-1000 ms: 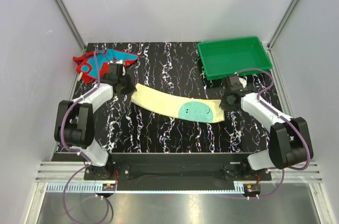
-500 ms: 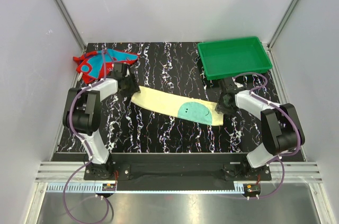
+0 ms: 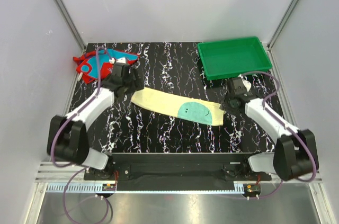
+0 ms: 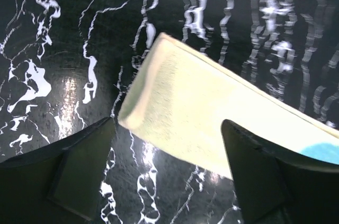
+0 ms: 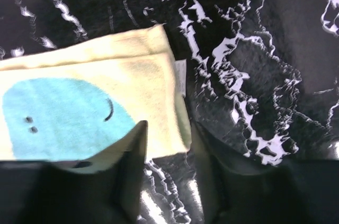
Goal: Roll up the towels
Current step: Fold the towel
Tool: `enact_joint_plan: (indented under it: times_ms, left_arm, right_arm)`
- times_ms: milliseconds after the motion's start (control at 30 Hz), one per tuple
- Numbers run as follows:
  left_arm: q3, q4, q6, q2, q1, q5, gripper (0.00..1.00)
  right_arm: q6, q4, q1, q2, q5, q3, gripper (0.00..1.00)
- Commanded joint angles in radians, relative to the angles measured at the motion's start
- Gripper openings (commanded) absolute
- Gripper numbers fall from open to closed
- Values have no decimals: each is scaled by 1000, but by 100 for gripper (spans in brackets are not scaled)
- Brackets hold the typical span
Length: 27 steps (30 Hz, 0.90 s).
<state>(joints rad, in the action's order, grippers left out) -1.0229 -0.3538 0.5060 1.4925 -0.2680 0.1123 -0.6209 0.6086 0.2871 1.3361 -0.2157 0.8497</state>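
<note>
The pale yellow towel (image 3: 161,102) lies as a long folded strip across the black marbled table, its teal patch (image 3: 194,110) near the right end. My left gripper (image 3: 132,82) hangs open over the strip's left end; in the left wrist view that end (image 4: 180,102) lies flat between the spread fingers (image 4: 79,171), untouched. My right gripper (image 3: 226,106) is open at the right end, where the towel's corner (image 5: 159,91) reaches between its fingers (image 5: 127,171) without being pinched. The red towel (image 3: 94,62) with teal-blue patterns lies crumpled at the back left.
A green plastic tray (image 3: 239,70) stands at the back right, just behind my right gripper. White walls and metal posts close in the table on three sides. The arm bases sit at the near edge.
Both grippers have gone from shut to open and let go of the yellow towel's ends. The left gripper has risen slightly. The towel stays flat in place.
</note>
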Motion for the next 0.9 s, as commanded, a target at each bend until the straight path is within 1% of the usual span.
enact_joint_plan:
  times_ms: [0, 33, 67, 167, 267, 400, 433, 567, 633, 733, 867]
  left_arm:
    - [79, 70, 40, -80, -16, 15, 80]
    - [95, 94, 49, -83, -25, -8, 73]
    - [109, 108, 55, -84, -28, -20, 60]
    - [145, 148, 75, -51, -34, -54, 40]
    - [146, 171, 81, 3, -36, -65, 34]
    - [123, 173, 74, 69, -34, -50, 33]
    - [116, 164, 72, 80, -34, -42, 33]
    - [86, 138, 62, 133, -34, -13, 33]
    - [87, 139, 62, 147, -30, -10, 33]
    - [99, 147, 65, 166, -20, -5, 33]
    - [106, 154, 69, 201, 9, -8, 33]
  right_arm:
    - [-4, 5, -5, -100, 41, -24, 42]
    - [10, -30, -2, -116, 92, -32, 25]
    - [18, -50, 0, -142, 125, -47, 19]
    - [13, -113, 0, -141, 213, -61, 7]
    - [-2, -139, -2, -74, 263, -55, 0]
    - [-42, -200, -2, 29, 344, -70, 0]
    - [-69, -205, -2, 69, 340, -75, 0]
    - [-146, -214, -3, 146, 289, -116, 0]
    - [-187, -253, -3, 184, 314, -138, 0]
    - [-229, -308, -5, 210, 335, -182, 0]
    - [-241, -314, -5, 204, 305, -216, 0]
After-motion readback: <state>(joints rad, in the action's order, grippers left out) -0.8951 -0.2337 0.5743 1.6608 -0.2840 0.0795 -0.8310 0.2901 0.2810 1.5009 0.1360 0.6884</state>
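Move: The yellow towel's left end lies almost directly under the left gripper, about 1 cm ahead and 10 cm below. The red-blue towel is some 12 cm farther out and 12 cm left. From the right gripper, the yellow towel's right end is roughly 4 cm left, 1 cm back and 6 cm down. The teal face on it is about 14 cm left and 1 cm back, and the green tray 22 cm ahead and 2 cm right. Shut the right gripper while lifting it a little and swinging it left, about 7 cm in all. Then drop it so the closed tips, canted some 20 degrees to point left, press on the towel just inside its right end and push a touch farther left. Lower the left gripper about 9 cm and slightly back onto the near corner of the left end, narrowing the fingers to a small gap. ##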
